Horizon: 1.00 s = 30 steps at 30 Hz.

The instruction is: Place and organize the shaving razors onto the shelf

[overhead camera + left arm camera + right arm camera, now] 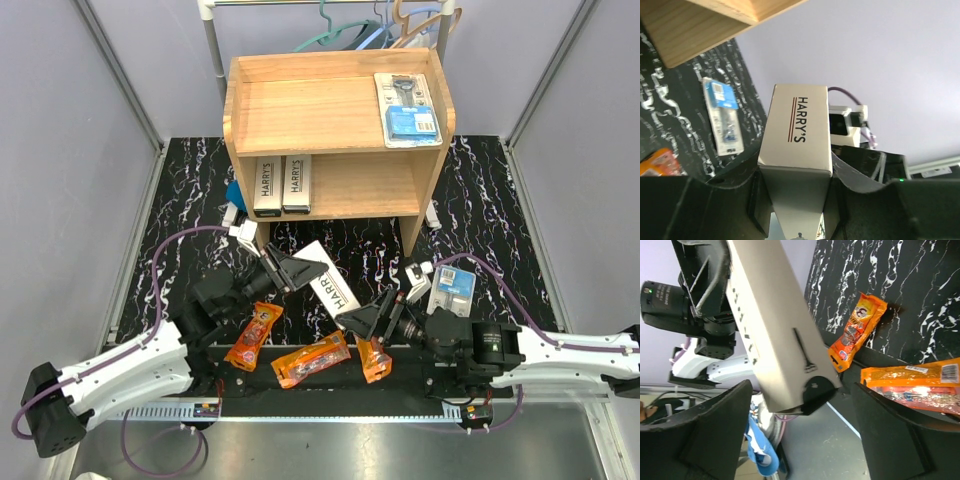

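Observation:
The wooden shelf point(300, 110) stands at the back centre. Two white HARRY'S boxes point(282, 184) lie on its lower tier and a blue-card blister pack point(408, 108) on its top tier. My left gripper point(288, 270) is shut on a third HARRY'S box point(331, 283), gripped by its sides point(797, 130). The right gripper point(368, 322) is open; the box's free end point(780, 345) hangs between its wide jaws without touching them. Three orange packets point(254, 337) point(311, 360) point(374, 360) lie near the front. A second blister pack point(452, 290) lies at the right.
A metal rail with hangers point(380, 30) stands behind the shelf. Grey walls close in both sides of the black marbled mat point(500, 210). A blue cloth point(233, 192) lies by the shelf's left leg, and a small white object point(432, 215) by its right leg.

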Each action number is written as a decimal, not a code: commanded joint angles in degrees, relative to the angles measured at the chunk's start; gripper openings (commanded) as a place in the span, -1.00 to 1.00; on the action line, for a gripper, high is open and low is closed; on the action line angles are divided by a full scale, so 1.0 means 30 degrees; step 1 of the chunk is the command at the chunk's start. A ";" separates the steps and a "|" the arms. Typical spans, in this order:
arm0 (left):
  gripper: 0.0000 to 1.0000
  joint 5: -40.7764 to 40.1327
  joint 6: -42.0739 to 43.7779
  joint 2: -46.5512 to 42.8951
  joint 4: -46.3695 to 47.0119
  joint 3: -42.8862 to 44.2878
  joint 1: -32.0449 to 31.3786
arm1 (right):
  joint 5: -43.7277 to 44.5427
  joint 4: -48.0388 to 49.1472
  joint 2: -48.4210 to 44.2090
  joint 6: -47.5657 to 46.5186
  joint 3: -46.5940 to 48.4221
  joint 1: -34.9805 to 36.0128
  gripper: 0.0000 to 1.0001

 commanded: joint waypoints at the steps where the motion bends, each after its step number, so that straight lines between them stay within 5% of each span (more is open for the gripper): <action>1: -0.69 0.0779 -0.0803 -0.0077 0.3633 -0.0134 0.0154 | 0.0747 0.1571 -0.0784 0.0708 -0.0448 0.0006 0.69; 7: -0.73 0.1101 -0.1156 -0.0019 0.4337 -0.0486 0.0183 | 0.1392 0.2450 -0.1781 0.1148 -0.1679 0.0005 0.34; 20: -0.77 0.1745 -0.2005 0.0626 0.6270 -0.1100 0.0183 | 0.1187 0.4237 -0.0347 0.1179 -0.1913 0.0034 0.30; 30: -0.74 0.1102 -0.1918 -0.0164 0.5542 -0.1424 0.0183 | 0.1334 0.4445 -0.1138 0.0944 -0.2178 0.0035 -0.31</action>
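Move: The white Harry's box is in the air, gripped by the left hand near its far left end, with its middle about 3 cm back and 3 cm right of that hand. From the open right hand the box's middle lies some 7 cm ahead and 5 cm left, its near end already between the fingertips. On the table, roughly 20 cm below the right hand, the right orange pack lies level with it and about 4 cm right, the middle orange pack 5 cm back and 10 cm left. The near end of the box is pinched by the right hand, whose fingers close in two stages while the hand rises about 1.5 cm and tips its fingers up some 10 degrees. The left hand keeps its grip and stays almost in place, lifting about 1 cm and tilting its fingers up slightly. ##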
